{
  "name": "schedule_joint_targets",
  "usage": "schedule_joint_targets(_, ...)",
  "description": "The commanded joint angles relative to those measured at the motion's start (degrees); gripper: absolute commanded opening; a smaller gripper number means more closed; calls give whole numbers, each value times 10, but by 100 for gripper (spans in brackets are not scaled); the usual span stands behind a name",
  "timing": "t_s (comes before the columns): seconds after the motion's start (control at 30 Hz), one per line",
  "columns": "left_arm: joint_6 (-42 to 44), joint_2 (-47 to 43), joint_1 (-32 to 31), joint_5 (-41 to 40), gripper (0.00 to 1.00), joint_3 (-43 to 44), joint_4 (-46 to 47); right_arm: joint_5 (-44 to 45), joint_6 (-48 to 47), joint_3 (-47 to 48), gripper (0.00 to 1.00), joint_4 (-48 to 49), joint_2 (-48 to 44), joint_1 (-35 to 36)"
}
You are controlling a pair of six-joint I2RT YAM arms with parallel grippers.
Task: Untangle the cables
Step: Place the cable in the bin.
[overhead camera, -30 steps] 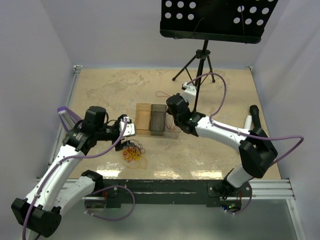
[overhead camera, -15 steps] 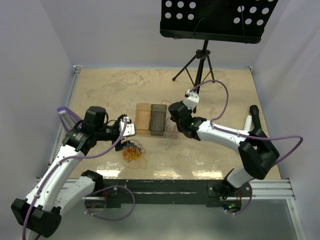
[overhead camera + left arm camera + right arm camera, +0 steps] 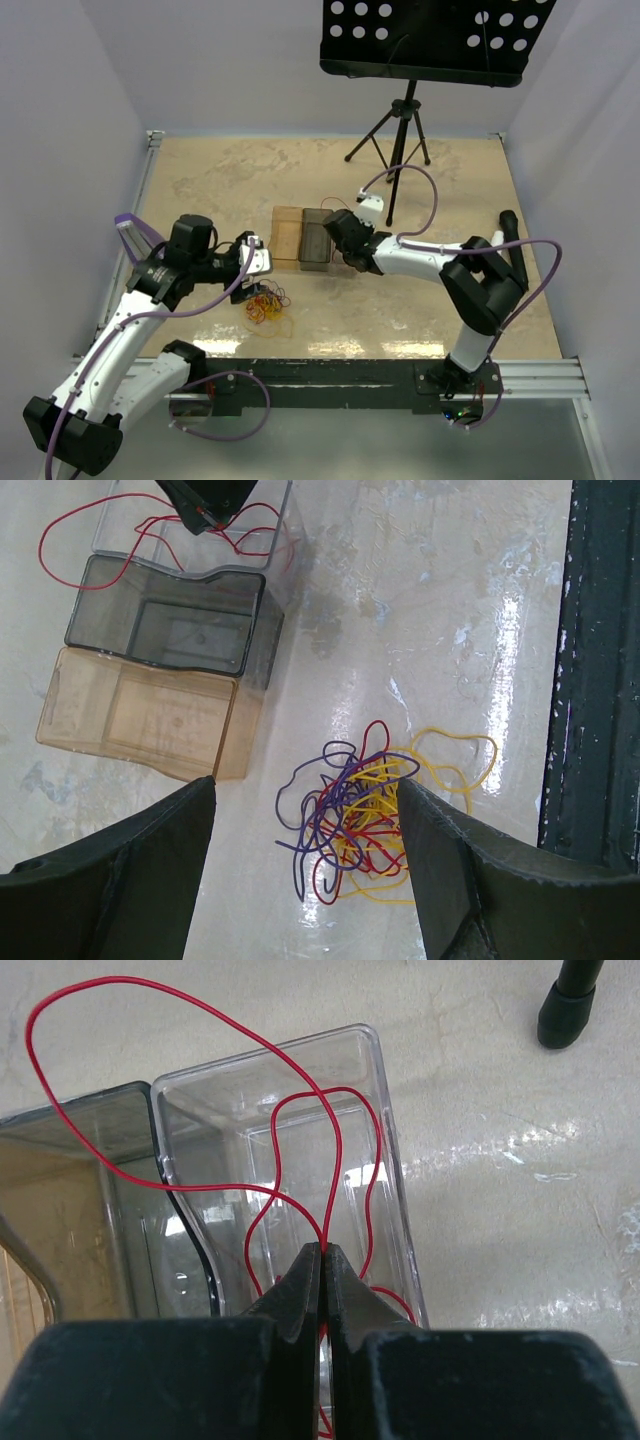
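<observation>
A tangle of thin yellow, red and purple cables lies on the table near the front rail. My left gripper hovers above it, open, with the tangle showing between its wide-spread fingers and nothing held. A separate red cable loops up over a clear bin. My right gripper is shut on that red cable, just above the clear bin's near end. Part of the red cable hangs down inside the bin.
A smoky grey bin and an amber bin stand side by side left of the clear one. A black music stand on a tripod is at the back. A black rail runs along the near edge.
My right arm has folded and lowered its gripper over the clear bin, the red cable still pinched. The left arm and the tangle have not moved.
</observation>
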Motion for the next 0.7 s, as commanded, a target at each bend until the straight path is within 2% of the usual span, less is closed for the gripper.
schedule_joint_targets(0.0, 5, -6, 1, 9, 77, -6, 15, -3, 16, 35, 0, -21, 21, 0)
schedule_joint_targets(0.43, 11, -9, 1, 2, 77, -9, 13, -64, 1, 65, 2, -21, 73, -17)
schedule_joint_targets(0.5, 12, -10, 1, 1, 78, -9, 13, -67, -3, 53, 10, -13, 55, -17)
schedule_joint_targets(0.6, 14, -9, 1, 1, 78, -11, 13, -72, -6, 39, 30, -8, 29, -17)
schedule_joint_targets(0.67, 14, -7, 1, 5, 78, -9, 13, -75, -10, 34, 37, -5, 11, -17)
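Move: The right hand holds the red cable just above the clear bin, whose middle lies about 5 cm below, 1 cm to its left and level fore and aft. The dark bin adjoins it, about 8 cm left of the hand and 1 cm farther out, while the stand's nearest foot is some 9 cm right and 7 cm ahead. From the idle left hand, the clear bin is about 17 cm ahead, 20 cm right and 17 cm below. With the red cable still pinched, the right hand sinks about 3 cm down into the clear bin, easing some 1.5 cm left and 1 cm forward while its fingertips tip down by roughly 5 degrees. Once down there it stops sinking and its shut fingers start to part, reaching about a third open and giving up their pinch on the cable. ##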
